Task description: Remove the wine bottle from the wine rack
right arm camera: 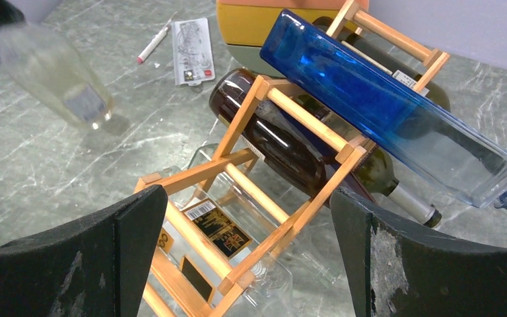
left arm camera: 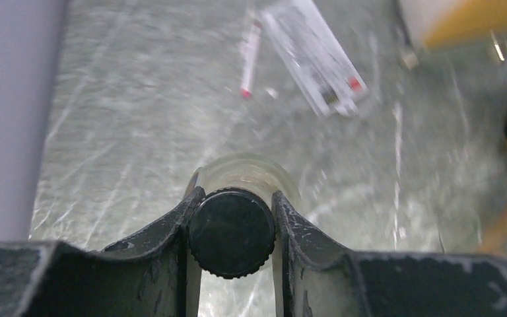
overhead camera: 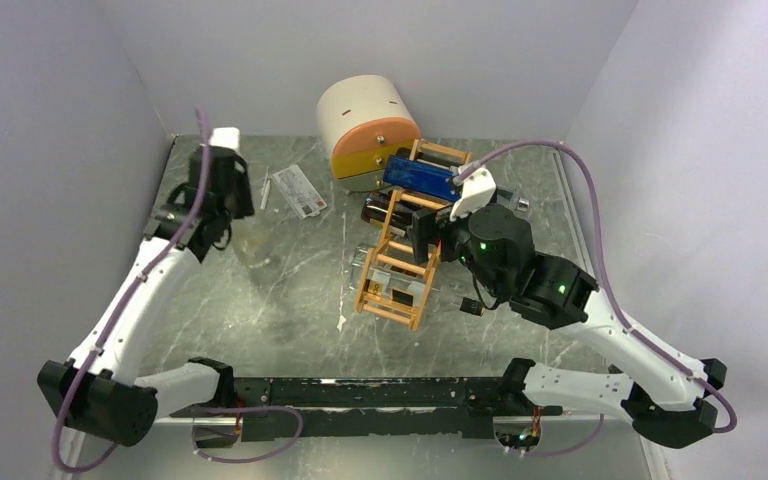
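Observation:
My left gripper point(left arm camera: 236, 199) is shut on the black screw cap point(left arm camera: 231, 232) of a clear wine bottle point(left arm camera: 244, 173). The bottle hangs tilted above the table, well left of the wine rack point(overhead camera: 397, 262); the right wrist view shows it, blurred point(right arm camera: 59, 82). In the top view the left gripper point(overhead camera: 222, 226) is at the far left. The orange-tan rack point(right arm camera: 290, 115) carries a blue bottle point(right arm camera: 396, 115), a dark bottle point(right arm camera: 284, 142) and a clear labelled bottle point(right arm camera: 221, 231). My right gripper point(right arm camera: 251, 264) hovers open over the rack's middle, touching nothing.
A round cream-and-orange box point(overhead camera: 365, 130) lies behind the rack. A white card point(overhead camera: 298, 190) and a pen point(overhead camera: 265, 193) lie on the marble table at the back left. Grey walls close in on both sides and the back.

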`<control>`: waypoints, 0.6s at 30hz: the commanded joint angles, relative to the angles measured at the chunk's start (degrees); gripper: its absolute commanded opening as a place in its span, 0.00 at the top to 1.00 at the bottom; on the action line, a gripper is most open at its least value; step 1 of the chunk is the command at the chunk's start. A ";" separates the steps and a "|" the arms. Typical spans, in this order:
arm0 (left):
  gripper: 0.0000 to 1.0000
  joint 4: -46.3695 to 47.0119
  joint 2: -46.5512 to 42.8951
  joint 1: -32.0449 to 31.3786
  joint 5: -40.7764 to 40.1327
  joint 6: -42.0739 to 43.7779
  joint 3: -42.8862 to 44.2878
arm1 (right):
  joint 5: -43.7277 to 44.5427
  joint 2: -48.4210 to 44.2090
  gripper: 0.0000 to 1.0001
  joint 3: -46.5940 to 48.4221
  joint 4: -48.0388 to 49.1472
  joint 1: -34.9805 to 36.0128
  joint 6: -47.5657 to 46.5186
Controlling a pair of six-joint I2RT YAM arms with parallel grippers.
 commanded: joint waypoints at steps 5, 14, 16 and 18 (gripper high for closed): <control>0.93 18.49 7.81 19.28 -5.67 -3.33 10.78 | -0.94 3.58 0.00 3.38 1.78 -0.17 -1.67; 0.93 26.40 20.11 32.95 0.26 -1.87 16.79 | -2.27 10.56 0.00 10.39 0.01 -0.19 -3.98; 0.93 27.17 22.28 34.89 3.13 -1.31 17.33 | -2.46 11.20 0.00 11.08 0.12 -0.14 -3.91; 0.93 26.90 23.91 36.00 4.62 -0.97 17.95 | -2.75 11.78 0.00 11.80 -0.10 -0.12 -3.38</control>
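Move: The left hand already grips the clear wine bottle by its capped neck; the bare tabletop by the left edge it is bound for lies about 12 cm ahead, 23 cm left and 26 cm below. The pen lies some 15 cm ahead and 3 cm right of this hand, the packet 15 cm ahead and 13 cm right. From the empty right hand, the brown bottle in the rack is about 13 cm ahead, 2 cm left and 22 cm down. Left hand swings the held bottle about 20 cm left, 10 forward, towards the far-left corner; open right eases left. ##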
